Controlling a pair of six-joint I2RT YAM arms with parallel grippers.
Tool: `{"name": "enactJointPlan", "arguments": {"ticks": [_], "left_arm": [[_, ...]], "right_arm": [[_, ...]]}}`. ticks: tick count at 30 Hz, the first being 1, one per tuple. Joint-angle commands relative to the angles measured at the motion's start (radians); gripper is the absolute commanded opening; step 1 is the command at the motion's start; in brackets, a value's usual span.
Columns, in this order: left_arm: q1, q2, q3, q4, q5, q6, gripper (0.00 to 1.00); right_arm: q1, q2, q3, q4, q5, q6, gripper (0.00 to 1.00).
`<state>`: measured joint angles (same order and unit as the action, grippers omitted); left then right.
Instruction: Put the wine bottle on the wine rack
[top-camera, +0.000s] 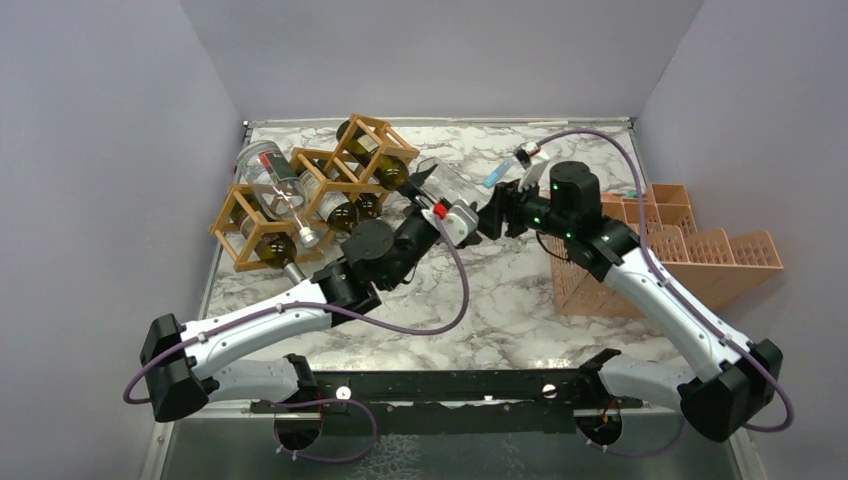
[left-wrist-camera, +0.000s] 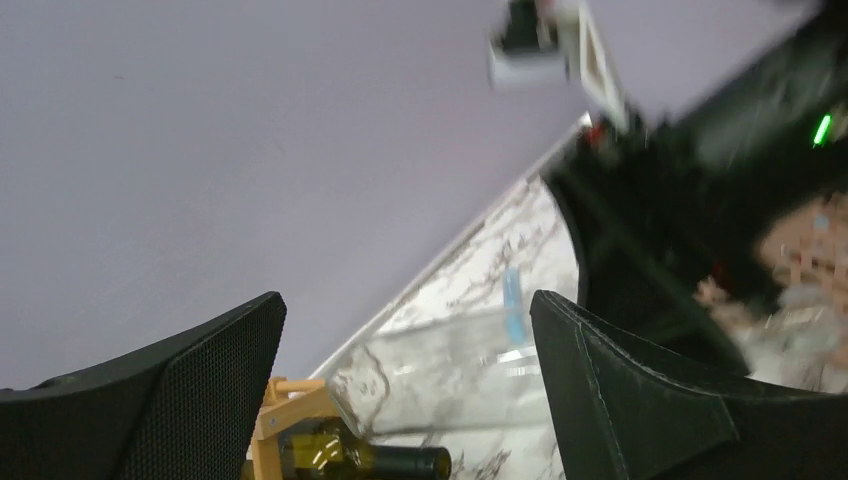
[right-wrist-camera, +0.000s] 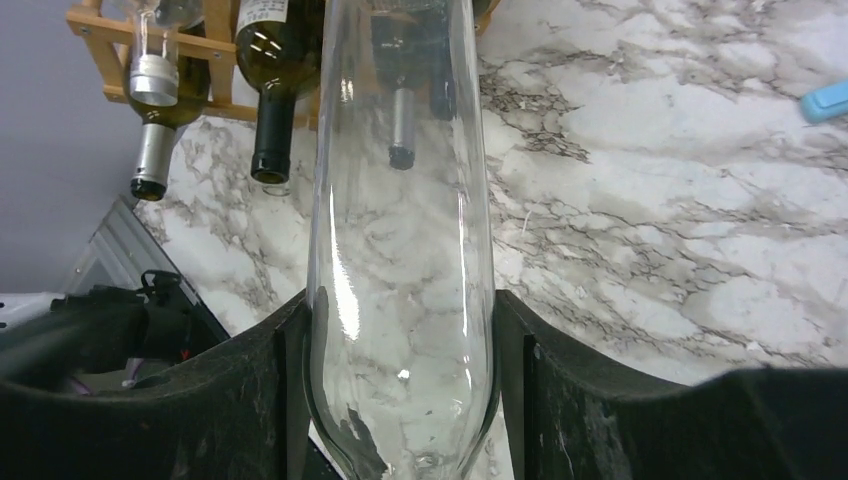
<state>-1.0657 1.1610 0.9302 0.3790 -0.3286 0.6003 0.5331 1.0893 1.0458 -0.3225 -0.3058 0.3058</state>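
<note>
A clear glass wine bottle (top-camera: 452, 183) hangs above the marble table, just right of the wooden wine rack (top-camera: 262, 232). My right gripper (top-camera: 497, 213) is shut on it. In the right wrist view both pads press the bottle (right-wrist-camera: 400, 230) near its rounded end, with the gripper (right-wrist-camera: 400, 400) around it. My left gripper (top-camera: 425, 190) is open beside the bottle on the rack side. In the blurred left wrist view the bottle (left-wrist-camera: 460, 345) shows between the wide-apart fingers of this gripper (left-wrist-camera: 410, 390). The rack (left-wrist-camera: 290, 410) holds several bottles.
A dark green bottle's neck (left-wrist-camera: 400, 462) sticks out of the rack toward the clear bottle. A salmon-pink gridded crate (top-camera: 690, 250) stands at the right edge under the right arm. A small blue object (top-camera: 497, 176) lies on the table behind the grippers.
</note>
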Motion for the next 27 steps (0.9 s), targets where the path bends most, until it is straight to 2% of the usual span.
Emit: {"name": "enactJointPlan", "arguments": {"ticks": [1,12,19,27], "left_arm": [[-0.008,-0.113,0.082,0.115,-0.151,-0.152,0.99],[-0.008,-0.33,0.119,0.0,-0.262,-0.209,0.99],[-0.008,-0.383,0.14,-0.068,-0.284,-0.237,0.99],[-0.008,-0.416,0.173,-0.172,-0.336,-0.285,0.99]], "right_arm": [[0.014,0.102,0.079,0.237,-0.075,0.04,0.01],[0.112,0.347,0.272,0.398,-0.049,0.07,0.01],[0.162,0.48,0.401,0.434,-0.009,0.101,0.01],[0.21,0.741,0.652,0.402,0.098,0.099,0.01]]}}
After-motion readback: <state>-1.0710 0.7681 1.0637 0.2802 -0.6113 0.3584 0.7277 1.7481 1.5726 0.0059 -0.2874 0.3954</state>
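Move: The right hand holds the clear bottle; its likely berth, the wine rack's middle, lies about 30 cm to its left, 12 ahead and 10 below. The green bottle in the top tier sits about 9 cm to the right of that berth, and the racked clear bottle 17 cm to its left and 7 nearer. From the open left hand the berth is some 26 cm left, 8 ahead and 18 below. Right hand carries the clear bottle 20 cm left and forward over the rack; open left hand swings up-left. ##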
